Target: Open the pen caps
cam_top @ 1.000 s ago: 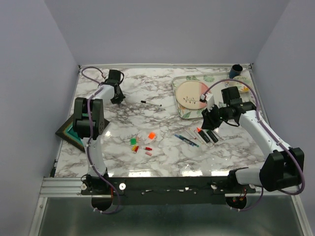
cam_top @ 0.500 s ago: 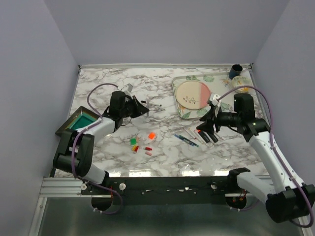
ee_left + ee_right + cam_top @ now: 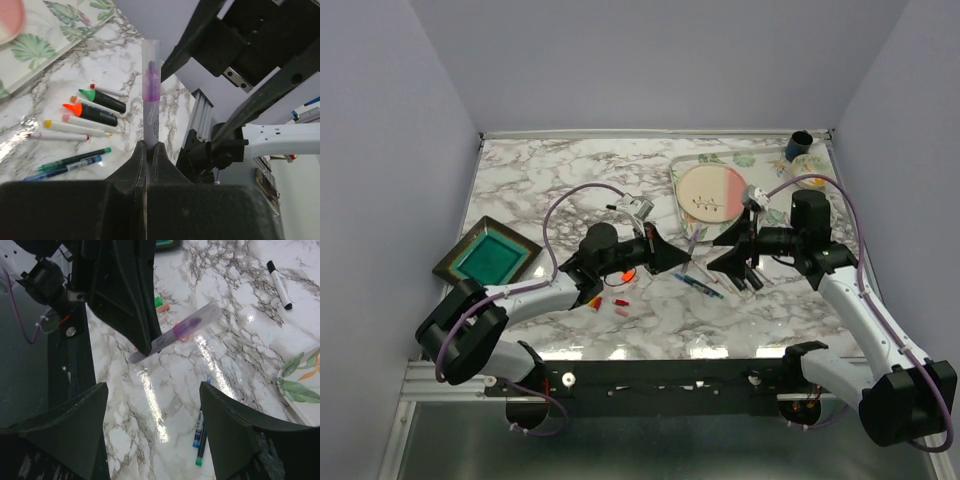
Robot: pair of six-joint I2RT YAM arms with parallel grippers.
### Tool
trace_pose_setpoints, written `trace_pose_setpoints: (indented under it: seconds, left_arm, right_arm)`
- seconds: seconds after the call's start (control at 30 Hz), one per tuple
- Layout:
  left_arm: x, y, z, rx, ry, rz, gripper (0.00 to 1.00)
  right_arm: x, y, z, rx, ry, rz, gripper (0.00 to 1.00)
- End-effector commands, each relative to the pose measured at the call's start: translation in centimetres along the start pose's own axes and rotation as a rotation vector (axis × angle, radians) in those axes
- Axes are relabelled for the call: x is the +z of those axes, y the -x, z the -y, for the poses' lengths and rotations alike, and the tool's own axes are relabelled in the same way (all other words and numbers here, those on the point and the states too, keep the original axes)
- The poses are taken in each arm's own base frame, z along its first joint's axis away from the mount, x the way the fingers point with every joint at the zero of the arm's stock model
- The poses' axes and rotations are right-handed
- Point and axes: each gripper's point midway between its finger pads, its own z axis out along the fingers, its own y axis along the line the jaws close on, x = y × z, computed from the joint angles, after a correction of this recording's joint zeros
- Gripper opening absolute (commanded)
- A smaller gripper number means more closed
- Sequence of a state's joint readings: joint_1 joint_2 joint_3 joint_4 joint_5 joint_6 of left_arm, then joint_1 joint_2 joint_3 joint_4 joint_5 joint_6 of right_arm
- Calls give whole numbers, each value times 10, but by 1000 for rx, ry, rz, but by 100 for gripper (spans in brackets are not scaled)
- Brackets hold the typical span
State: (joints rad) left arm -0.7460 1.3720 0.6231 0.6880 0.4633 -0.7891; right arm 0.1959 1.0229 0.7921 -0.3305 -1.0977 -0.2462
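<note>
My left gripper (image 3: 672,258) is shut on the lower barrel of a pale pen (image 3: 150,117), held above the middle of the table. Its clear pen cap (image 3: 151,60), purple inside, is still on and points across the front of my right gripper (image 3: 718,266). The right gripper (image 3: 152,405) is open wide, and the capped pen (image 3: 182,330) lies just ahead of its fingers (image 3: 235,425), not between them. Loose pen caps lie on the marble: orange (image 3: 628,273), red (image 3: 620,300) and pink (image 3: 622,312). Uncapped highlighters (image 3: 97,106) and slim pens (image 3: 70,162) lie below.
A leaf-patterned tray (image 3: 682,215) holding a round plate (image 3: 712,192) sits at the back right, with a dark cup (image 3: 800,143) in the far corner. A teal framed dish (image 3: 490,255) is at the left. A capped black-and-white marker (image 3: 279,284) lies behind the arms.
The left arm swung from the back left to the middle of the table, its gripper shut throughout. The right gripper opened wide and turned toward the pen's cap.
</note>
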Motion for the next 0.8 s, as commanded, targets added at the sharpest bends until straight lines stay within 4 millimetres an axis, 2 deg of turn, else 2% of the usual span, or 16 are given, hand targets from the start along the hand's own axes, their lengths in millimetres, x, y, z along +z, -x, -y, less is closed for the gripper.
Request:
trace_pose_setpoints:
  seconds: [0.0,0.03,0.07,0.1,0.23,0.33,0.47,0.6,0.77]
  left_arm:
    - [13,11,21,4,-54,120,0]
    - [17,8,25,0,-67,126,0]
    - [19,5,26,-4,-68,129,0]
    - [22,6,28,-4,-71,142,0]
    - [33,1,29,-21,-62,166,0]
    - [38,1,29,-27,-48,182,0]
    - [41,8,30,-33,-31,218,0]
    - [44,11,32,-34,-18,234,0]
    - [51,13,39,-34,-32,243,0]
  right_arm:
    - [0,15,7,74,-58,68,79]
    - [-1,21,14,66,-98,92,78]
    - [-1,18,17,169,-134,103,75]
    - [-3,19,28,199,-211,119,73]
    - [-6,22,43,320,-313,174,69]
    - [-1,18,37,386,-267,167,65]
    - [4,14,40,432,-248,170,57]
    - [9,13,30,466,-166,153,52]
    - [12,12,27,482,-132,152,46]
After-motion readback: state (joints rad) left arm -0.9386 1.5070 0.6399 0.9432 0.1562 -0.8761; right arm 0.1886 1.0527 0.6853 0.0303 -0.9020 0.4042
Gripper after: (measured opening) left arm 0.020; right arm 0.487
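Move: The left hand holds the purple pen roughly upright; its cap is about 6 cm above that hand, 2 cm ahead and 2 cm right. From the open right hand, the cap lies some 4 cm ahead, 5 cm left and about 2 cm up. On the table some 22 cm below the right hand, the blue pen lies 4 cm ahead and 2 cm left, the orange marker 6 cm ahead and 8 cm right. Left carries the pen about 5 cm right as right reaches 4 cm forward, turning some 30 degrees, half-closing around it. ##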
